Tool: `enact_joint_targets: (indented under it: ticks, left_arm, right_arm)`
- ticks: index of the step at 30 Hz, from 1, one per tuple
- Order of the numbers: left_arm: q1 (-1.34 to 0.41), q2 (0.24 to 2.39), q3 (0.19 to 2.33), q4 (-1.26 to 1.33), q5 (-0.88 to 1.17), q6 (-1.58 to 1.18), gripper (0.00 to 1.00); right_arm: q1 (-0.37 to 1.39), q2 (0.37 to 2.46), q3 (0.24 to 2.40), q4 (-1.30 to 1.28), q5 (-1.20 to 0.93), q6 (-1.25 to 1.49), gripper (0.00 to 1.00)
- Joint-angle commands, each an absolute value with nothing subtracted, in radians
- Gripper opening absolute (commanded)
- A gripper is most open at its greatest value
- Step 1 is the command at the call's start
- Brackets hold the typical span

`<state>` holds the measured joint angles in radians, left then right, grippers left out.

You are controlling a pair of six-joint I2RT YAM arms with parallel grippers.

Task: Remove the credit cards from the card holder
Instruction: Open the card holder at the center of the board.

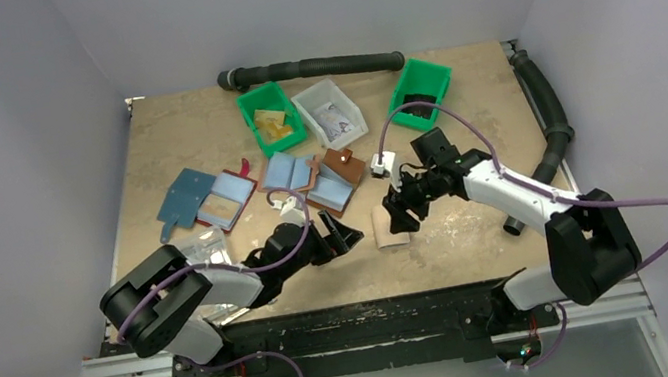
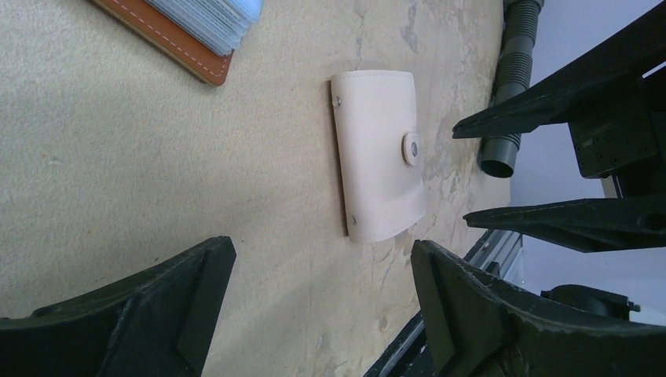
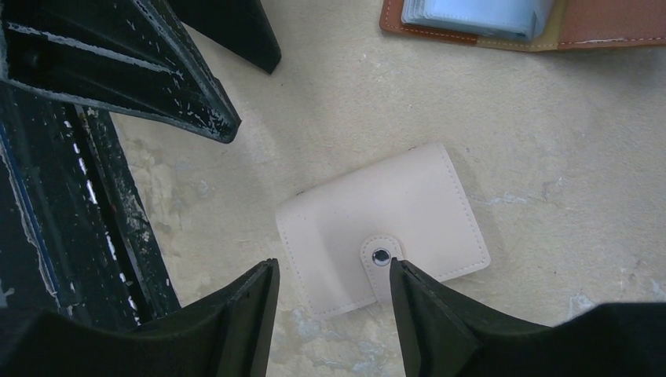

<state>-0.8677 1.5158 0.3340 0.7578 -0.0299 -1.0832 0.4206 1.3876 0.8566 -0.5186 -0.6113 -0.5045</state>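
The card holder (image 1: pixel 389 230) is a cream, stitched case lying flat and shut on the table, its snap tab (image 3: pixel 382 256) fastened. The credit cards are hidden. My right gripper (image 3: pixel 334 271) hovers just over the card holder (image 3: pixel 369 212), open, with one fingertip (image 3: pixel 400 271) at the snap tab and the other off the holder's edge. My left gripper (image 2: pixel 322 255) stands open a short way to the left of the card holder (image 2: pixel 377 149), low over bare table, holding nothing. The two grippers (image 1: pixel 343 238) (image 1: pixel 402 213) face each other across the holder.
Brown wallets with blue lining (image 1: pixel 226 201) (image 1: pixel 329 179) lie open behind the grippers, with a blue-grey one (image 1: pixel 185 197) further left. Green bins (image 1: pixel 270 118) (image 1: pixel 420 89) and a clear box (image 1: pixel 329 111) stand at the back. A black hose (image 1: pixel 311 68) runs along the far edge.
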Motion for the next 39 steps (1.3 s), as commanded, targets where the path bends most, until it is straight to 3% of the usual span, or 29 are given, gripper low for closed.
enact_joint_targets:
  ticks: [1,11,29,39]
  left_arm:
    - [-0.883,1.552,0.338,0.776,-0.034,-1.107,0.91]
    - [-0.909,1.667,0.431,0.752,-0.027,-1.146,0.89]
    - [-0.943,1.885,0.583,0.603,-0.009,-1.248,0.64]
    - [-0.943,1.878,0.58,0.591,-0.011,-1.238,0.59]
  right_arm:
    - [0.445,1.395,0.87,-0.483,-0.584,-0.483,0.6]
    - [0.477,1.432,0.869,-0.432,-0.426,-0.432,0.53]
    - [0.561,1.527,0.866,-0.399,-0.26,-0.411,0.46]
    - [0.563,1.524,0.868,-0.395,-0.231,-0.406,0.25]
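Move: The left hand goes for the beige card holder, its middle about 10 cm to the right, 1 cm ahead and 3 cm below. The right hand goes for that holder's snap tab, roughly 2 cm ahead, level sideways and 4 cm below, the holder's middle lying some 3 cm farther left. The brown open wallet lies about 12 cm ahead of the holder and 11 cm to its left; the blue-sleeved wallet, about 17 cm ahead of the holder and 21 cm to its left. Rightward and slightly down, the left hand slides in about 8 cm to the card holder, fingers narrowing, until one fingertip meets the holder's left edge. Meanwhile the right hand sinks some 4 cm and eases 2 cm forward, its fingers tipping steeper, then closes them from either side onto the snap tab. ##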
